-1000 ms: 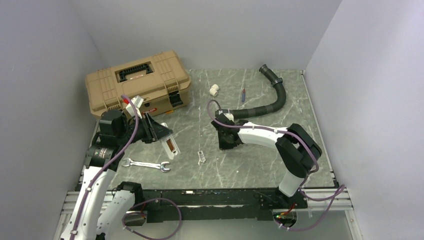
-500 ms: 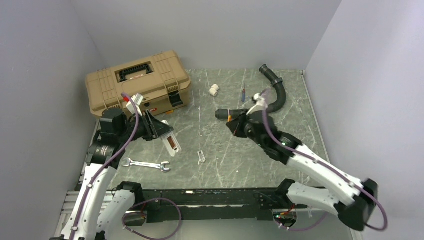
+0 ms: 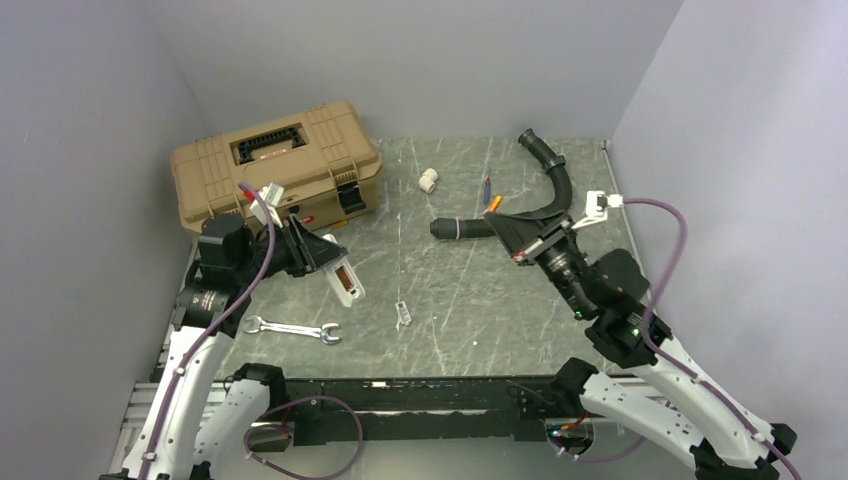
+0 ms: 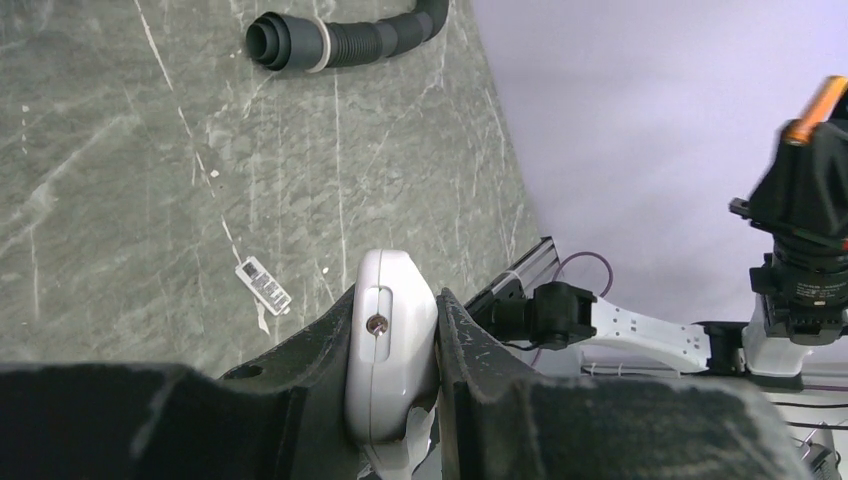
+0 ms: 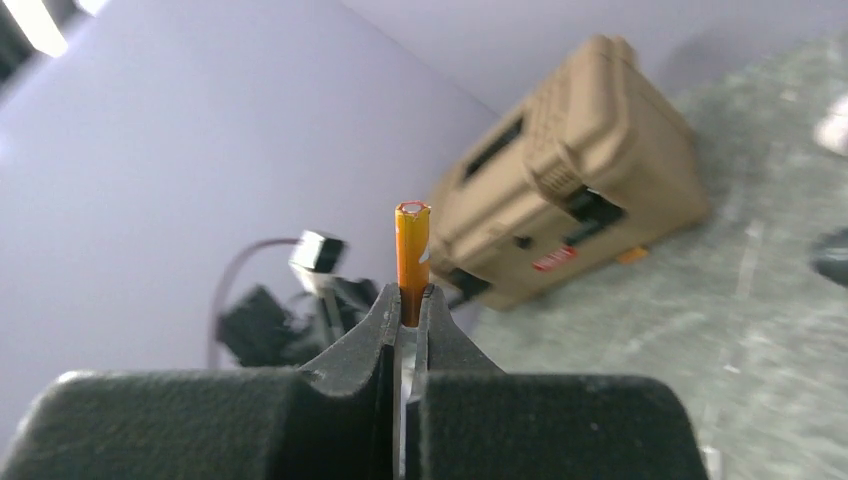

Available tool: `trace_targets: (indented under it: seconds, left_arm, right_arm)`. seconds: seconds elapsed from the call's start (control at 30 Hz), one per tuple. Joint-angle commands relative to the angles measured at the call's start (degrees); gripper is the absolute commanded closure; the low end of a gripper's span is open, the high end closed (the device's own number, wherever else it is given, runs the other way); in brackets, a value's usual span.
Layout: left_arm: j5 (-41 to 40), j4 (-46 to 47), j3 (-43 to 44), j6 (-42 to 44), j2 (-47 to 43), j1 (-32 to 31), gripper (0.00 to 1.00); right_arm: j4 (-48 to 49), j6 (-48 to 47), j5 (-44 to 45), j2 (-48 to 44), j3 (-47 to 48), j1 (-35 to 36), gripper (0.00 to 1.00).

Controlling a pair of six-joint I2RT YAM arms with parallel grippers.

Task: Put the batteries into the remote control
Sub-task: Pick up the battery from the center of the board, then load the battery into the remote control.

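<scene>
My left gripper [image 3: 335, 268] is shut on the white remote control [image 3: 345, 282] and holds it tilted above the table's left side. A copper-coloured cell shows in the remote's open back recess. In the left wrist view the remote [image 4: 390, 345] sits clamped between the fingers of the left gripper [image 4: 396, 312]. My right gripper [image 3: 503, 218] is raised over the right middle of the table. It is shut on one end of an orange battery [image 3: 494, 203]. The battery [image 5: 411, 250] stands up out of the right gripper [image 5: 405, 300] and also shows as an orange battery [image 4: 815, 108] in the left wrist view.
A tan toolbox [image 3: 275, 165] stands at the back left. A silver wrench [image 3: 292, 329] lies near the left arm, and a small white flat piece [image 3: 403, 314] in the middle front. A black ribbed hose [image 3: 545, 175], a white pipe fitting [image 3: 428, 180] and a red-and-blue stick [image 3: 486, 188] lie at the back.
The right arm has lifted from the table's middle and swung back to the right, carrying the orange battery. The left gripper has shifted only slightly with the remote.
</scene>
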Motion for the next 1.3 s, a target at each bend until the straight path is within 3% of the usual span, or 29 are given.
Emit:
trace_targets:
  seconds: [0.0,0.2,0.37,0.7,0.77,0.83,1.03,1.27]
  left_arm:
    - [2.3,6.9,2.1,-2.8,-1.3,0.3,1.0]
    - [5.7,16.2,-0.1,-7.8,-1.3,0.3,1.0]
    - [6.1,16.8,1.1,-7.7,-0.3,0.3,1.0]
    - [8.5,22.5,-0.2,-9.6,-1.8,0.2,1.0]
    - [9.4,26.1,-1.7,-11.2,-2.5,0.2,1.0]
    - [10.6,33.8,-5.2,-14.5,-3.1,0.2,1.0]
    - [13.7,63.4,-16.2,-27.5,-2.6,0.2,1.0]
    - [16.8,82.6,-19.3,-31.2,-1.3,0.2,1.0]
  right_arm:
    - [8.9,8.2,-2.7,-2.1,0.0,-0.1,1.0]
    - [21.5,11.5,-10.4,-2.5,-4.1,-0.1,1.0]
    - [30.5,14.1,-16.0,-1.6,-6.4,-0.1,1.0]
    - [32.6,13.0,-19.4,-1.0,-6.6,-0.2,1.0]
    - [27.4,8.7,-20.8,0.4,-4.2,-0.1,1.0]
    - [15.8,2.3,-21.5,3.5,1.3,-0.1,1.0]
    - [-15.2,-19.2,-22.2,16.3,16.8,0.1,1.0]
    - [-27.5,-29.4,-13.1,21.2,20.9,0.1,1.0]
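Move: My right hand already holds the orange battery. The remote control's open battery bay, where it is to go, lies about 23 cm left of that hand, some 4 cm back and 12 cm lower. The battery cover on the table is about 15 cm left, level and 38 cm below; the hose's open end is 17 cm ahead, 6 cm left, 36 cm below. My left hand grips the remote by its far end, the bay roughly 4 cm back, 2 cm right and 2 cm below. I bring battery and remote control towards each other. My right hand first rises about 7 cm while drawing back, then swings forward, left and down towards the remote, turning counter-clockwise and, after a roll the other way, rolling left side down. My left hand lifts the remote about 5 cm and shifts it slightly right, tilting its fingers up and turning a little clockwise. Both grips hold. ##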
